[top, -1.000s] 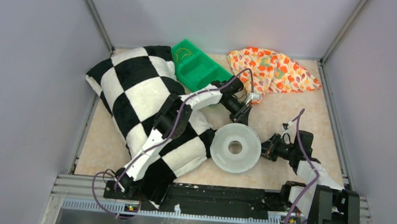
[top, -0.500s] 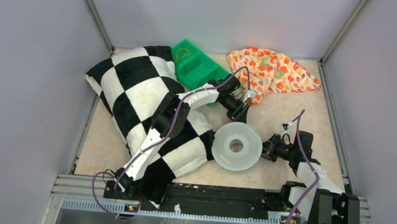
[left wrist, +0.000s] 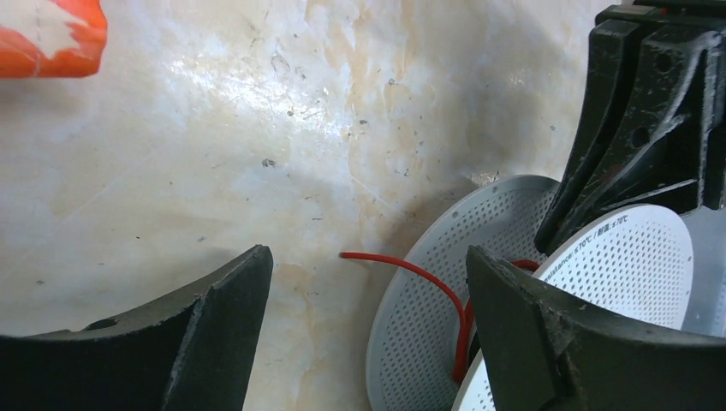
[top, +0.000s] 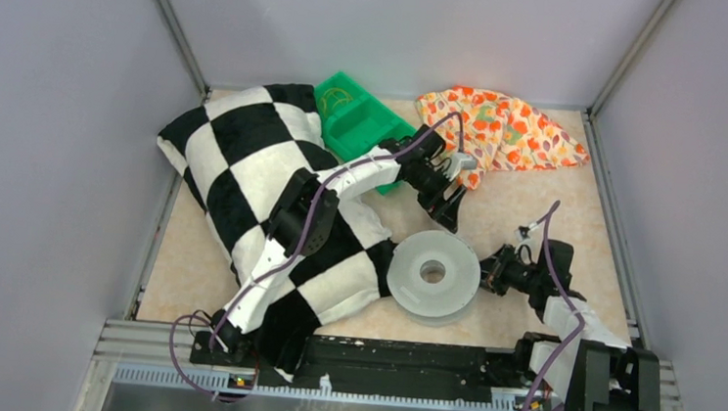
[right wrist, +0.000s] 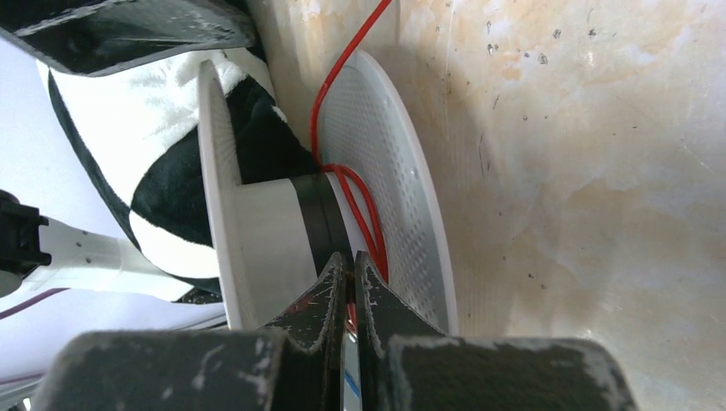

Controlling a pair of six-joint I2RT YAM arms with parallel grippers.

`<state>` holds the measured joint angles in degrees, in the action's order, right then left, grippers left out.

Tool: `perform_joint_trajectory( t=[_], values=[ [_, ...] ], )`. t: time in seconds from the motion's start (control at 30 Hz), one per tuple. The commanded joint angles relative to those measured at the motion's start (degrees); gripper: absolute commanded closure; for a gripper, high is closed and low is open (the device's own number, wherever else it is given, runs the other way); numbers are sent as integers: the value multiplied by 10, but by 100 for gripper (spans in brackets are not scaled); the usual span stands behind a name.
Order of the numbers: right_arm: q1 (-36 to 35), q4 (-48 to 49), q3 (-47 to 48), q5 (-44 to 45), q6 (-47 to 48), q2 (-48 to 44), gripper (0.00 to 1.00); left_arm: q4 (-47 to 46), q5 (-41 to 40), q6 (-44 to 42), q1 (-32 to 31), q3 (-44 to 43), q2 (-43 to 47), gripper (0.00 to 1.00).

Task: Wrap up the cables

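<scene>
The cable (left wrist: 411,272) is a thin red wire. Its free end lies on the table between my left gripper's (left wrist: 366,261) open fingers, touching neither. From there it arcs into a white perforated spool (left wrist: 419,342). In the top view the left gripper (top: 453,205) hovers just beyond the spool (top: 457,282). A few red turns of cable (right wrist: 364,201) sit on the hub between the spool's (right wrist: 402,171) flanges. My right gripper (right wrist: 346,259) is shut, its tips against the hub beside those turns. A red sliver shows in the slit; whether it is pinched is unclear.
A black-and-white checkered cushion (top: 245,167) lies under the left arm, against the spool's left side. A green plastic bin (top: 362,122) and an orange floral cloth (top: 504,128) sit at the back. Grey walls enclose the table on three sides.
My left gripper's jaws have opened wide and it has drawn back a little from the spool. The right gripper has stayed shut at the spool's right edge.
</scene>
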<state>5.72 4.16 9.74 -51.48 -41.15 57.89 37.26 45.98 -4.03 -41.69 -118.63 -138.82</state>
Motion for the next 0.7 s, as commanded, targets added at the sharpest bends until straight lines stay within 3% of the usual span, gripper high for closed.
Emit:
perform_joint_trajectory(
  t=[0.0,0.23,0.33,0.47,0.67],
  values=[
    [-7,38,18,-7,5,14,100,-16,-37,-7,-3,-8,48,10],
    [-7,50,22,-7,10,41,99,-36,-83,25,-4,0,65,8],
    [-8,47,28,-3,10,45,86,-50,-98,38,-3,9,86,7],
    [-7,21,38,15,11,28,77,-52,-92,38,-3,11,102,7],
    [-7,-39,58,43,29,-13,73,-42,-95,32,-3,10,117,7]
  ],
)
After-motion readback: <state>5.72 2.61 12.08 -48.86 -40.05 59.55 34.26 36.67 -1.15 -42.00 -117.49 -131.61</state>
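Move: The red cable's loose end sticks out past the spool's lower rim, about 3 cm to the left hand's right, level with it fore and aft and some 4 cm below; the spool's middle is about 15 cm behind that hand and 1 cm to its left. The flowered cloth's middle lies roughly 20 cm ahead of the left hand and 11 cm to its right. From the right hand, shut at the cable between the rims, the spool's middle is about 9 cm left and 1 cm back. The right fingers, shut on the red cable beside the hub, dip about 1 cm, then part to a quarter open and let go of it, the hand easing about 1 cm forward and back up while still between the rims. The left hand, already wide open and empty, rises about 5 cm, mostly late on, and goes 2.5 cm forward, away from the spool and the loose end, its wrist turning some 10 degrees. ##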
